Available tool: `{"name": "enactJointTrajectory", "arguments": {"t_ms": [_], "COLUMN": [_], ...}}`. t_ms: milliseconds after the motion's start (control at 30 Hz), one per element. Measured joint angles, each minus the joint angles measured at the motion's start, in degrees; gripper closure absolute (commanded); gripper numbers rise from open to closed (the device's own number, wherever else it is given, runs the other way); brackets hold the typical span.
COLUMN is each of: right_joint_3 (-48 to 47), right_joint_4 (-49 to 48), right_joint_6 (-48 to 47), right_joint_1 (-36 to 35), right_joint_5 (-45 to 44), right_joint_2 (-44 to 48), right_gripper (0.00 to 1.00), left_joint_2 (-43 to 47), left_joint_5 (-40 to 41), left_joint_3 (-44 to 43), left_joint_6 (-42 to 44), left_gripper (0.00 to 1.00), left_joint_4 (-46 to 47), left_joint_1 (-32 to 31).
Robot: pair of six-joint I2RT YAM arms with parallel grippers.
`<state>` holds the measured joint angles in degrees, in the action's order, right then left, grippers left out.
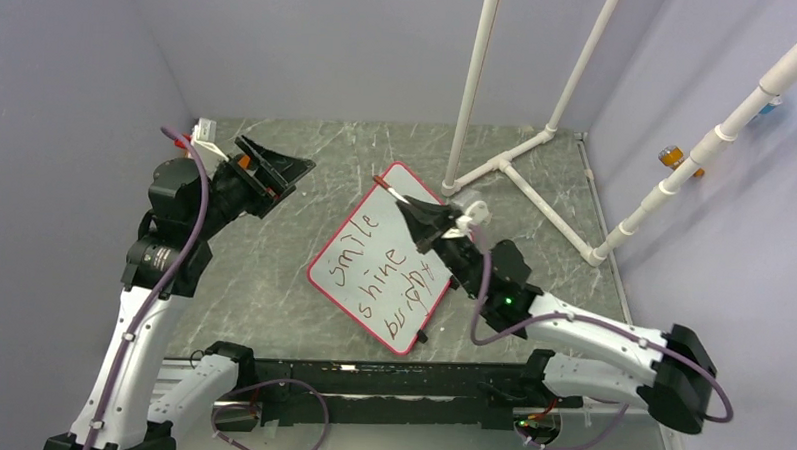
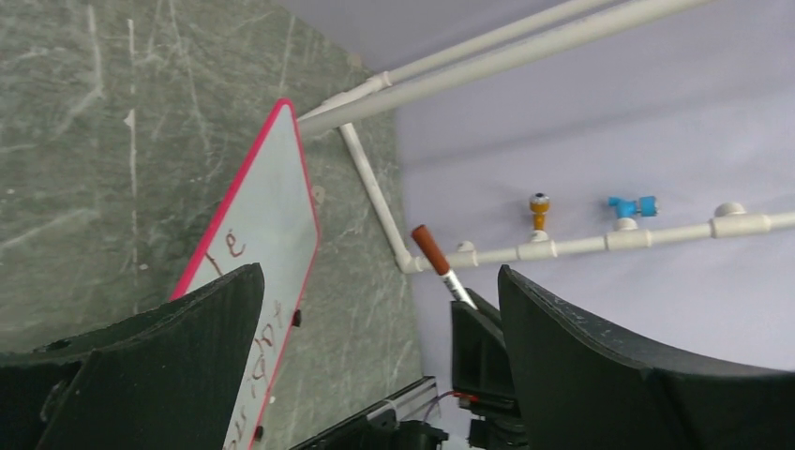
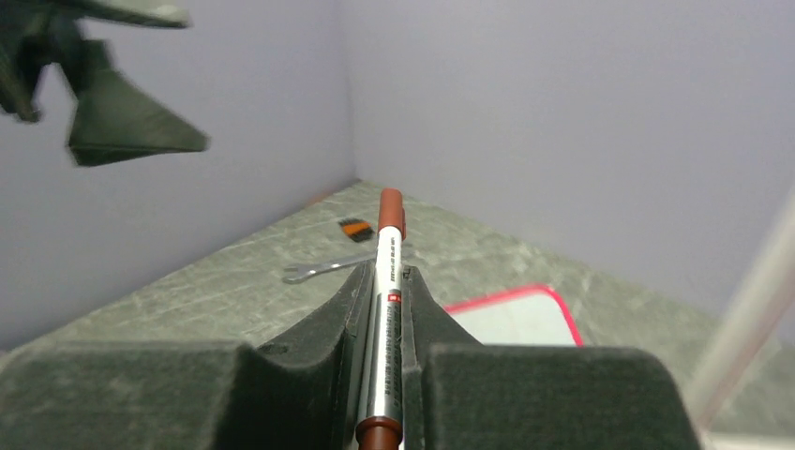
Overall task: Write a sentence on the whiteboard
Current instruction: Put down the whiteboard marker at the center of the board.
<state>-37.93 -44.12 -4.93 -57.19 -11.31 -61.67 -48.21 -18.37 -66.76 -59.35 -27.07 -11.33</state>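
The whiteboard (image 1: 345, 275) lies tilted on the grey table, white with a red-pink rim. The sentence (image 1: 388, 270) runs across it in dark reddish-brown lines; "smile" and "shine" are readable, the third word is a scrawl. My right gripper (image 1: 415, 212) hovers over the board's far corner, shut on a silver marker (image 1: 388, 188) with a reddish-brown cap. The right wrist view shows that marker (image 3: 387, 272) pinched between the fingers (image 3: 319, 328). My left gripper (image 1: 288, 174) hangs open and empty to the left of the board, raised off the table. Its wrist view shows the whiteboard (image 2: 267, 202) and the marker (image 2: 433, 253).
A white pipe frame (image 1: 522, 159) stands at the back right, with orange (image 2: 539, 208) and blue (image 2: 626, 205) fittings on the wall pipe. A small wrench (image 3: 323, 270) and an orange-black piece (image 3: 352, 227) lie at the far left of the table. Walls close in on three sides.
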Motion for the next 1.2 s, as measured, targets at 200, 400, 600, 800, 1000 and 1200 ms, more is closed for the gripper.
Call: {"name": "enactJointTrajectory", "arguments": {"t_ms": [200,400,600,800,1000,1200], "right_joint_3": [9.3,18.2,24.1,27.7,30.7,32.6], "right_joint_4": [5.9,14.6,23.0,28.7,33.0,35.1], "right_joint_6": [8.6,21.3,33.8,44.1,52.8,57.4], "right_joint_1": [0.6,3.5,7.9,8.5,8.7,8.8], "right_joint_5": [-15.8,-27.7,-32.1,-34.9,-37.8,-39.5], "right_joint_2": [12.8,22.5,27.9,28.8,28.4,27.2], "right_gripper": [1.0,1.0,1.0,1.0,1.0,1.0], "left_joint_2": [0.2,0.9,1.9,2.2,2.1,1.8], "left_joint_5": [1.1,3.3,5.6,6.7,7.5,7.9], "left_joint_3": [1.3,1.9,2.2,3.3,4.3,5.2], "left_joint_6": [4.3,8.1,10.7,12.1,12.4,13.1], "left_gripper": [0.02,0.02,0.01,0.02,0.02,0.02], "left_joint_4": [-1.9,-3.4,-5.0,-5.7,-6.9,-6.9], "left_joint_1": [0.9,1.5,1.7,1.8,1.8,1.8]}}
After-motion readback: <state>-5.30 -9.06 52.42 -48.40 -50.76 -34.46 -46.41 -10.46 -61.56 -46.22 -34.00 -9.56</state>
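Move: Below the right hand, which already holds the marker, the whiteboard's centre lies about 34 cm down, some 8 cm ahead and 2 cm to the left. The board's right corner is roughly 15 cm ahead and 18 cm to the right, and the upper black clip on its right edge some 3 cm ahead and 13 cm right, both at about the board's level. From the empty left hand, the board's centre is some 17 cm right, 6 cm ahead and 38 cm below. Swinging off to the right, then mostly sinking, the right hand carries the marker about 20 cm right and 25 cm down, from above the whiteboard to low over the bare table beside its right edge. The fingers keep their grip and swing clockwise from forward-left and slightly up to nearly straight forward, tipped slightly down. The left hand, still open, sinks about 7 cm and eases left. ##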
